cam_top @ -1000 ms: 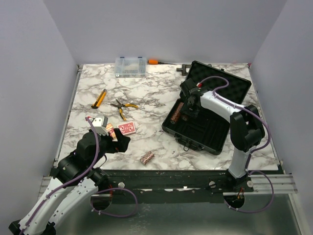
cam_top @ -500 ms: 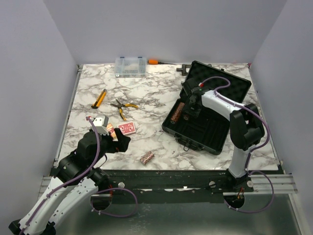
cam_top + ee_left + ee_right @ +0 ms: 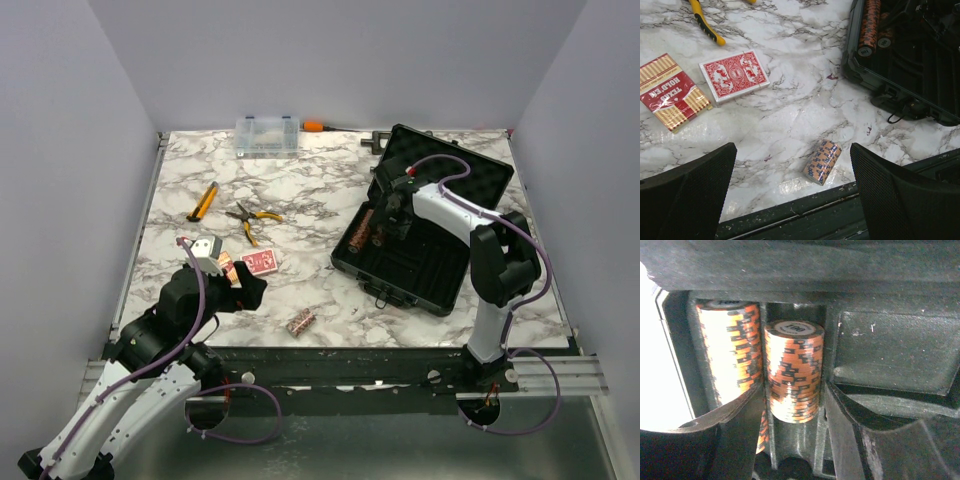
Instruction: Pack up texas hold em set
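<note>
The black case (image 3: 420, 262) lies open at the right, lid (image 3: 455, 172) raised. Two orange-brown chip rolls (image 3: 366, 230) lie in its left slots: a long one (image 3: 732, 350) and a shorter one (image 3: 792, 372). My right gripper (image 3: 792, 437) is down in the case, open, its fingers (image 3: 735, 440) either side of the shorter roll's near end with narrow gaps. Another chip roll (image 3: 821, 161) lies near the table's front edge. My left gripper (image 3: 791, 165) hangs wide open above it, holding nothing. A red-backed deck (image 3: 734, 75) and a Texas Hold'em card box (image 3: 671, 98) lie further left.
Yellow-and-black-handled pliers (image 3: 252, 218) and a yellow-handled tool (image 3: 203, 201) lie at centre left. A clear organizer box (image 3: 267, 135) and an orange screwdriver handle (image 3: 314, 126) are at the back edge. The table's front rail (image 3: 805, 210) runs just below the loose roll.
My right gripper's jaws have spread a little off the shorter chip roll, which stays in its slot. The left arm has not moved.
</note>
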`<state>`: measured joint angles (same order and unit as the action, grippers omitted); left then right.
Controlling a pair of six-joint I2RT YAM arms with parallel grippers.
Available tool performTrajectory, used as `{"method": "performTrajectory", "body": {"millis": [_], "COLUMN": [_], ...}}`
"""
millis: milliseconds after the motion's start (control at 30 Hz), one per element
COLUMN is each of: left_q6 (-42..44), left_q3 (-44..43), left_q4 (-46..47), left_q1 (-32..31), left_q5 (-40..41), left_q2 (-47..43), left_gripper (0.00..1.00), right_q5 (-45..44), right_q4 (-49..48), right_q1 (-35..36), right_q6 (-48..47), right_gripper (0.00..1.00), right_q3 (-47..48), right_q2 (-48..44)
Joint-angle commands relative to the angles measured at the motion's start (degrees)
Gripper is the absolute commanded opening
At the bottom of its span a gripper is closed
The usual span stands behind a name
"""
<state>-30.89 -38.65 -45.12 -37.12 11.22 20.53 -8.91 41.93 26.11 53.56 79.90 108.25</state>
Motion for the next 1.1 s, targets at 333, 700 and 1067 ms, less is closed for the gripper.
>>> {"method": "performTrajectory", "body": {"millis": [333, 700, 1067], "left_q6": [-0.48, -0.23, 3.37], "left_q3": [0.25, 0.28, 0.95], "left_q4": [-0.14, 0.01, 1.96], "left_q1": [0.35, 0.37, 0.33], "left_q5": [0.82, 0.99, 1.87], "left_q2": [0.79, 1.71, 0.64], "left_gripper": [0.94, 0.94, 0.98], "right_q5": [-0.94, -4.93, -5.50], "right_q4": [-2.42, 1.62, 3.32], "right_q1": [-1.00, -0.99, -0.97], "right_q6": [-3.10, -8.81, -9.59], "right_gripper": [0.58, 0.72, 1.00], "right_q3": [6.07, 10.80, 6.64], "right_q2": [-0.24, -6.25, -16.56]}}
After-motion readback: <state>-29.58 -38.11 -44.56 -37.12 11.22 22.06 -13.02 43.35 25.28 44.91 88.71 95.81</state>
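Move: The short chip roll lies in its slot right between the right fingertips, about 1 cm ahead of the hand point and 1 cm below it, with the gap slightly wider than the roll. The long roll lies level with the hand about 5 cm to its left, and the case's handle is some 16 cm back and 2 cm right. From the left hand the short roll is about 20 cm ahead, 30 cm right and 15 cm below. Coming clear of the short chip roll they had already loosened on, the right hand's fingers open from about half to fully wide. The hand first eases forward some 4.5 cm towards the case's hinge side, then climbs ever faster, ending about 14 cm up while drifting slightly back. Its fingers tip forward roughly 20 degrees on the way. ##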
